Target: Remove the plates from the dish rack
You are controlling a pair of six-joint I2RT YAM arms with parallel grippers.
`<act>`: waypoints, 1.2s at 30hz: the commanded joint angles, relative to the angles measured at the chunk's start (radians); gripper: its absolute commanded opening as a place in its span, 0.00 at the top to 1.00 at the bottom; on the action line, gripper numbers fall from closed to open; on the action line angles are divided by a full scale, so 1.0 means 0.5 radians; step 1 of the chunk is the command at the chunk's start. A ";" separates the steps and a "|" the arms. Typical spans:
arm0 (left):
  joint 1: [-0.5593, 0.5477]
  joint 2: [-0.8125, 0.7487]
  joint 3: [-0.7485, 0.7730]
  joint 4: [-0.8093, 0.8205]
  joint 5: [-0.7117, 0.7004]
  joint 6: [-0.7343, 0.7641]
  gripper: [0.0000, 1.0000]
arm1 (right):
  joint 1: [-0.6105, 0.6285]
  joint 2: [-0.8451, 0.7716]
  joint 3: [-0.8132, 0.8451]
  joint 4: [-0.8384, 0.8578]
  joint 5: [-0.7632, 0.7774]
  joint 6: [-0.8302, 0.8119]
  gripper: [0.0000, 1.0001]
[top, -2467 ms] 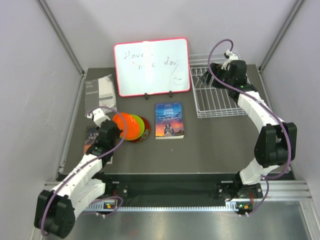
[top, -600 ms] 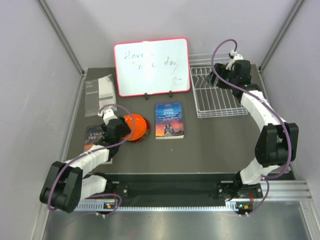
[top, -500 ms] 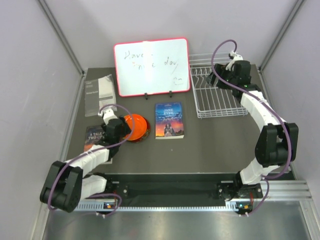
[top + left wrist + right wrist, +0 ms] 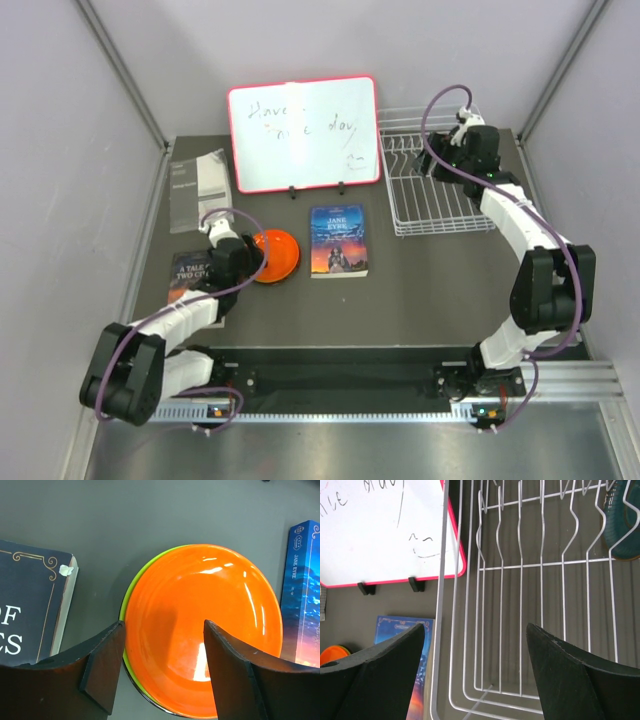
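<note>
An orange plate (image 4: pixel 200 630) lies on top of a lime green plate (image 4: pixel 128 605) on the table, with a dark rim showing beneath them. In the top view only the orange plate (image 4: pixel 275 254) shows. My left gripper (image 4: pixel 162 626) is open just above the orange plate's near part, holding nothing; it sits at the plate's left edge in the top view (image 4: pixel 250 260). My right gripper (image 4: pixel 476 628) is open and empty over the white wire dish rack (image 4: pixel 520 565), seen also from above (image 4: pixel 438 165). A dark teal plate (image 4: pixel 622 527) stands in the rack's far right corner.
The red-framed whiteboard (image 4: pixel 302 133) stands left of the dish rack (image 4: pixel 435 205). A blue paperback (image 4: pixel 338 240) lies just right of the plate stack and a dark book (image 4: pixel 190 272) lies left of it. A leaflet (image 4: pixel 198 180) lies at the far left.
The orange plate, held tilted beside the green and red plates 2.5 s ago, now lies flat on the stack and covers them. My left gripper has opened. The right arm has barely shifted.
</note>
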 commanded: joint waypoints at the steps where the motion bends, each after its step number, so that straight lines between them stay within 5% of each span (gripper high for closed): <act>1: 0.003 -0.104 -0.004 -0.004 0.014 -0.042 0.32 | -0.031 -0.081 0.094 0.043 0.136 -0.068 0.17; 5: 0.003 -0.197 0.100 -0.081 0.023 0.032 0.26 | -0.031 -0.023 0.314 -0.052 0.421 -0.160 0.17; 8: 0.003 -0.234 0.238 -0.151 0.118 0.117 0.12 | -0.031 0.103 0.507 -0.110 0.734 -0.267 0.17; 12: 0.003 -0.215 0.391 -0.072 0.455 0.222 0.01 | -0.052 0.348 0.731 -0.101 1.050 -0.406 0.16; 16: 0.003 -0.169 0.517 -0.005 1.031 0.271 0.01 | -0.120 0.698 1.102 -0.202 1.069 -0.467 0.17; 20: 0.003 -0.142 0.560 0.075 1.259 0.268 0.01 | -0.172 0.855 1.250 -0.199 1.035 -0.510 0.19; 36: 0.003 -0.093 0.484 0.131 1.205 0.225 0.01 | -0.331 1.091 1.303 -0.215 0.670 -0.489 0.40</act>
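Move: The dark teal plate standing in the dish rack lies about 10 cm ahead, 12 cm to the right and 8 cm below the right hand. From that hand, the rack's middle is some 3 cm ahead, 7 cm right and 13 cm down, and the Jane Eyre book 15 cm back, 22 cm left. From the left hand, the teal plate is roughly 25 cm ahead and 50 cm right, the orange plate 1 cm ahead, 4 cm right and just below, the book 4 cm ahead, 20 cm right. The last plate in the rack draws the right hand: it arcs right and forward by roughly 17 and 13 cm, rising first, then sinking beside the plate, its left side rolling down while it turns clockwise and the fingers narrow partway. Up off the plate stack, the left hand rises about 13 cm, swings right towards the book, turns some 35 degrees clockwise and opens wide. ##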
